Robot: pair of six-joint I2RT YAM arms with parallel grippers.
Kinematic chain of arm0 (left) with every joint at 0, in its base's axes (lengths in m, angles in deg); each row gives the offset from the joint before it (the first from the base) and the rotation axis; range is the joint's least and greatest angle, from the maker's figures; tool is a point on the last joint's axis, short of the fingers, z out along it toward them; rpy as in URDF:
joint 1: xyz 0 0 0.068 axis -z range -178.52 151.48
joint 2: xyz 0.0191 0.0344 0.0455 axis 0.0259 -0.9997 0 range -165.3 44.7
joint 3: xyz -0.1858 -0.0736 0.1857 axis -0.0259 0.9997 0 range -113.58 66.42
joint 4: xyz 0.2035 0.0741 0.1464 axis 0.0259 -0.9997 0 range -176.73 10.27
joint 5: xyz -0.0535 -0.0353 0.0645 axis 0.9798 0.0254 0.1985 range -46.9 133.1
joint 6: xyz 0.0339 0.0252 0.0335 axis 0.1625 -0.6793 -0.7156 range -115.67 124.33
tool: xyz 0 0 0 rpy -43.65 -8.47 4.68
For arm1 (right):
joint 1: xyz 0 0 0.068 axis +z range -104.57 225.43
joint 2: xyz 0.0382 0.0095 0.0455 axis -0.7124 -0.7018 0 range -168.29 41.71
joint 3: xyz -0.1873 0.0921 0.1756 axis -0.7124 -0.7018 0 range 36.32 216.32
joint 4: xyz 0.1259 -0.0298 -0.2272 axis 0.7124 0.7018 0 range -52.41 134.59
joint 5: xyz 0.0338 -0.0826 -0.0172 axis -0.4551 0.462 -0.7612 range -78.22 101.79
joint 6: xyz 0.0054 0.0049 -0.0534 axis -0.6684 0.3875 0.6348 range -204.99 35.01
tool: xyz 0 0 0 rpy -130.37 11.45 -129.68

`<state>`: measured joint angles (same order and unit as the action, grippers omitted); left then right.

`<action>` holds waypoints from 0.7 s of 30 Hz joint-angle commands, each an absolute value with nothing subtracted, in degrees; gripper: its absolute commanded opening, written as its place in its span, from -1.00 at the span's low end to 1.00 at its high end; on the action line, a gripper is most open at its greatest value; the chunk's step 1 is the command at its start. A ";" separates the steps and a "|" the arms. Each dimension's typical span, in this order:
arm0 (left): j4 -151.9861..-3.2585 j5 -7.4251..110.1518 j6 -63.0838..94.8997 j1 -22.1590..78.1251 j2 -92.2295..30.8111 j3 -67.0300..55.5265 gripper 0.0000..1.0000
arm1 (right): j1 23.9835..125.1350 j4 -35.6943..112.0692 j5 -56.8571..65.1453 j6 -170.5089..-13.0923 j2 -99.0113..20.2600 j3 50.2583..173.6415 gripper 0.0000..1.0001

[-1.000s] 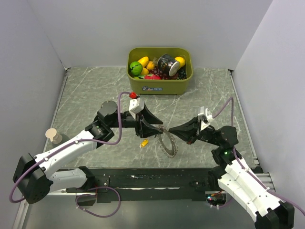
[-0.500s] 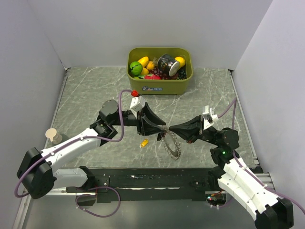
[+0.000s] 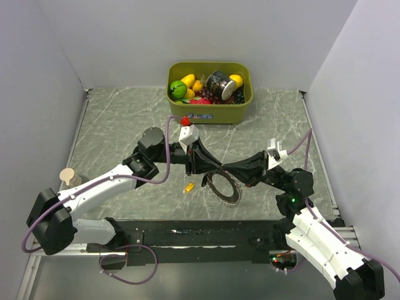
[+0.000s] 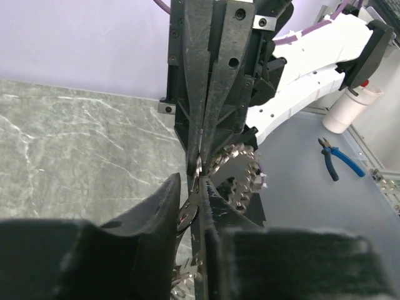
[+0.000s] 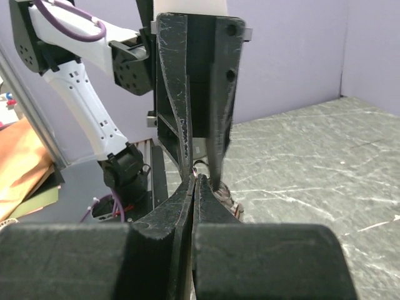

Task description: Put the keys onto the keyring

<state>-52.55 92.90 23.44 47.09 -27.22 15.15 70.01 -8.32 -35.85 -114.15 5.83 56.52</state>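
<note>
The keyring [image 3: 226,187], a large grey ring with a toothed rim, hangs tilted above the table between both arms. My right gripper [image 3: 223,169] is shut on its top edge, and its closed tips [image 5: 195,178] pinch the thin metal. My left gripper [image 3: 210,169] meets it tip to tip from the left. The left gripper's jaws [image 4: 189,184] stand narrow on a small metal key [image 4: 187,212] that hangs at the ring [image 4: 237,181]. A yellow key [image 3: 187,187] lies on the table, left of the ring. No other keys show clearly.
An olive bin [image 3: 209,114] of toy fruit and a can stands at the back centre. A beige peg [image 3: 69,178] sits at the left edge. In the left wrist view, blue pliers [image 4: 340,164] and a white cup [image 4: 356,103] lie beyond the table.
My left gripper moved right toward the right gripper and its jaws narrowed onto the key. The keyring turned a little, still hanging between the two grippers.
</note>
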 commanded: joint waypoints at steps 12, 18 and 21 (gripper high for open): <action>-58.98 87.24 16.02 49.30 -25.18 12.45 -0.98 | 69.95 -12.16 -32.25 -113.73 8.04 56.88 -0.95; -64.78 82.84 11.54 49.30 -22.37 12.10 -0.98 | 69.87 -7.68 -30.14 -111.97 10.85 57.41 0.05; -66.54 81.69 9.87 49.30 -21.23 12.36 -0.98 | 69.87 -5.83 -28.65 -111.09 12.17 57.50 0.44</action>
<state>-64.63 85.78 13.61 49.40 -24.32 13.95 69.79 -5.85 -31.31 -112.80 9.98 56.44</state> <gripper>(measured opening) 0.030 0.606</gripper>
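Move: The keyring's small metal loop sits right at the meeting fingertips, about 1 cm to the left hand's right and level with it, and about 1 cm to the left of the right hand, which already holds it. The big spiky ring hangs from there, its middle some 4 cm back, 2 cm right and 5 cm below the left hand. The yellow key lies on the table roughly 5 cm ahead, 10 cm left and 28 cm below that hand. The small metal loop is handed over in the air: the left fingers, partly open at first, close and pinch it while their hand stays nearly in place. Only then do the right fingers open to over half and let go, that hand easing about 1 cm right and 1 cm up, away from the loop; at the end the left hand sinks a good 1 cm. ##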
